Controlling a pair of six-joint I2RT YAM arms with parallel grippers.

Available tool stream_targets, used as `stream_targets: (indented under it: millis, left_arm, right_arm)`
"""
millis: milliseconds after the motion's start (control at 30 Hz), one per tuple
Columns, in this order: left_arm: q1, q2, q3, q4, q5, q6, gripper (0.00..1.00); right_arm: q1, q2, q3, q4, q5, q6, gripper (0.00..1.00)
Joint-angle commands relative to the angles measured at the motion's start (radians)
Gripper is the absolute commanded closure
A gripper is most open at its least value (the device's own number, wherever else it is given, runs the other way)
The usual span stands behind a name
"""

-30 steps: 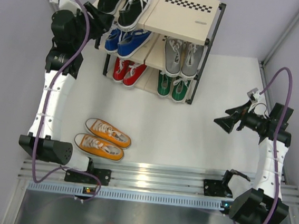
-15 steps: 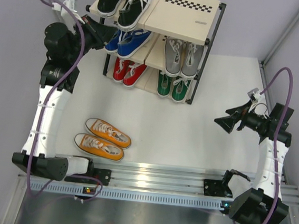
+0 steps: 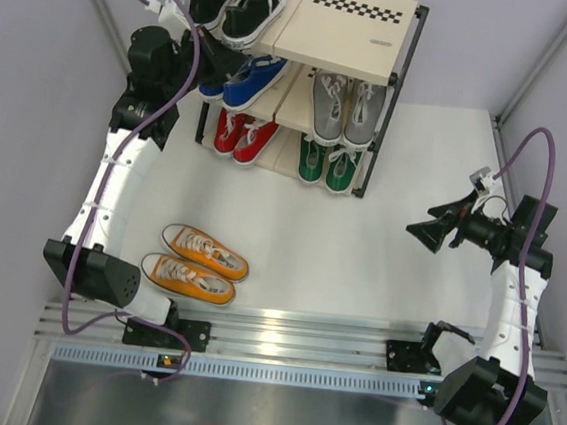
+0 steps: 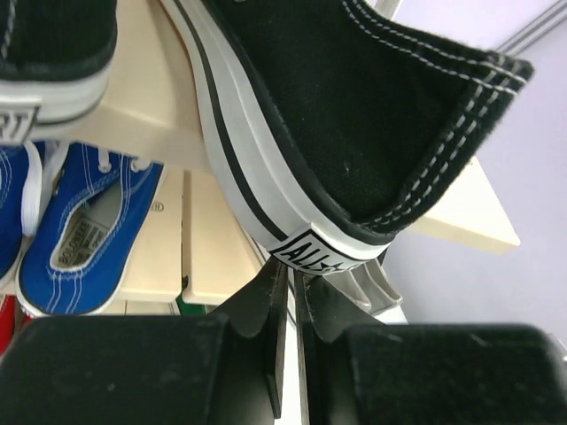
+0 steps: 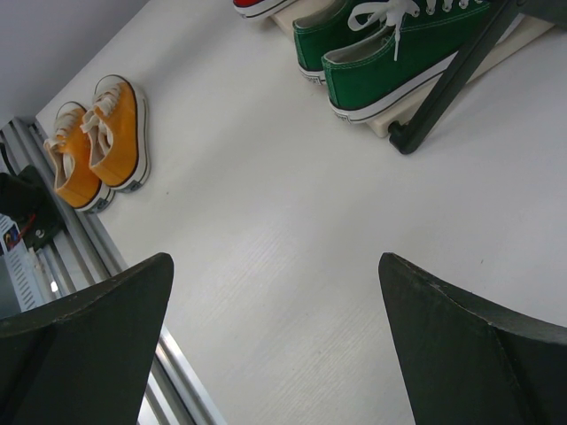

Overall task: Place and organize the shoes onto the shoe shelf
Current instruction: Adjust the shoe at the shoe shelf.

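Note:
The shoe shelf (image 3: pixel 353 30) stands at the back. On its top panel sit two black shoes (image 3: pixel 247 8), with blue (image 3: pixel 252 77) and grey (image 3: pixel 345 108) pairs in the middle and red (image 3: pixel 245 136) and green (image 3: pixel 328 165) pairs at the bottom. An orange pair (image 3: pixel 196 261) lies on the table near the left arm's base. My left gripper (image 3: pixel 214 53) is shut and empty. In the left wrist view its tips (image 4: pixel 291 270) sit just under the heel label of the right black shoe (image 4: pixel 354 124). My right gripper (image 3: pixel 424 233) hangs open over bare table (image 5: pixel 275 274).
The top panel's right half (image 3: pixel 367 25) holds no shoes. The shelf's black tube leg (image 5: pixel 443 84) stands beside the green shoes (image 5: pixel 390 53). The orange pair (image 5: pixel 97 142) lies near the metal rail (image 3: pixel 283 323) at the table's front edge.
My left arm has swung right to the heel of the right black shoe on the top panel, and its jaws have closed. The right arm has stayed still.

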Motion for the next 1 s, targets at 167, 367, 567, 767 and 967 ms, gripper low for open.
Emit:
stream_targets:
  millis: [167, 367, 567, 767, 967]
  left_arm:
    - [0.002, 0.030, 0.111, 0.033, -0.103, 0.024, 0.88]
    - [0.010, 0.018, 0.076, 0.013, -0.142, 0.039, 0.88]
    - [0.027, 0.027, 0.038, 0.011, -0.135, 0.041, 0.87]
    - [0.056, 0.027, 0.002, 0.011, -0.112, 0.029, 0.82]
    - [0.076, -0.054, -0.057, 0.013, -0.078, 0.024, 0.58]
  right_arm:
    - [-0.019, 0.009, 0.002, 0.003, -0.015, -0.035, 0.01]
    - [-0.022, 0.007, 0.004, 0.001, -0.020, -0.035, 0.01]
    - [-0.025, 0.003, 0.002, -0.002, -0.025, -0.035, 0.01]
    - [-0.030, 0.004, 0.004, -0.008, -0.029, -0.043, 0.01]
    - [-0.030, 0.003, 0.008, -0.023, -0.034, -0.064, 0.01]
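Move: The right-hand black shoe on the top shelf is centred about 9 cm ahead of the left gripper, 2 cm to the right and 5 cm above; its heel is right at the fingertips. The other black shoe's middle lies roughly 11 cm ahead, 6 cm left and 5 cm up. On the tier below, the right-hand blue shoe is some 6 cm ahead, 2 cm left and 12 cm down. From the right gripper, the aimed-at shoe is about 30 cm ahead, 43 cm left and 28 cm up. Nudge the heel of the right-hand black shoe leftward towards its mate with the nearly shut left fingers: lift a couple of centimetres, then carry on left about 4 cm and slightly forward, turning some 10 degrees counter-clockwise. Keep going left while sinking about 5 cm from the top of that lift, bring the fingers clear below the heel, and part them by about a quarter of their range. ##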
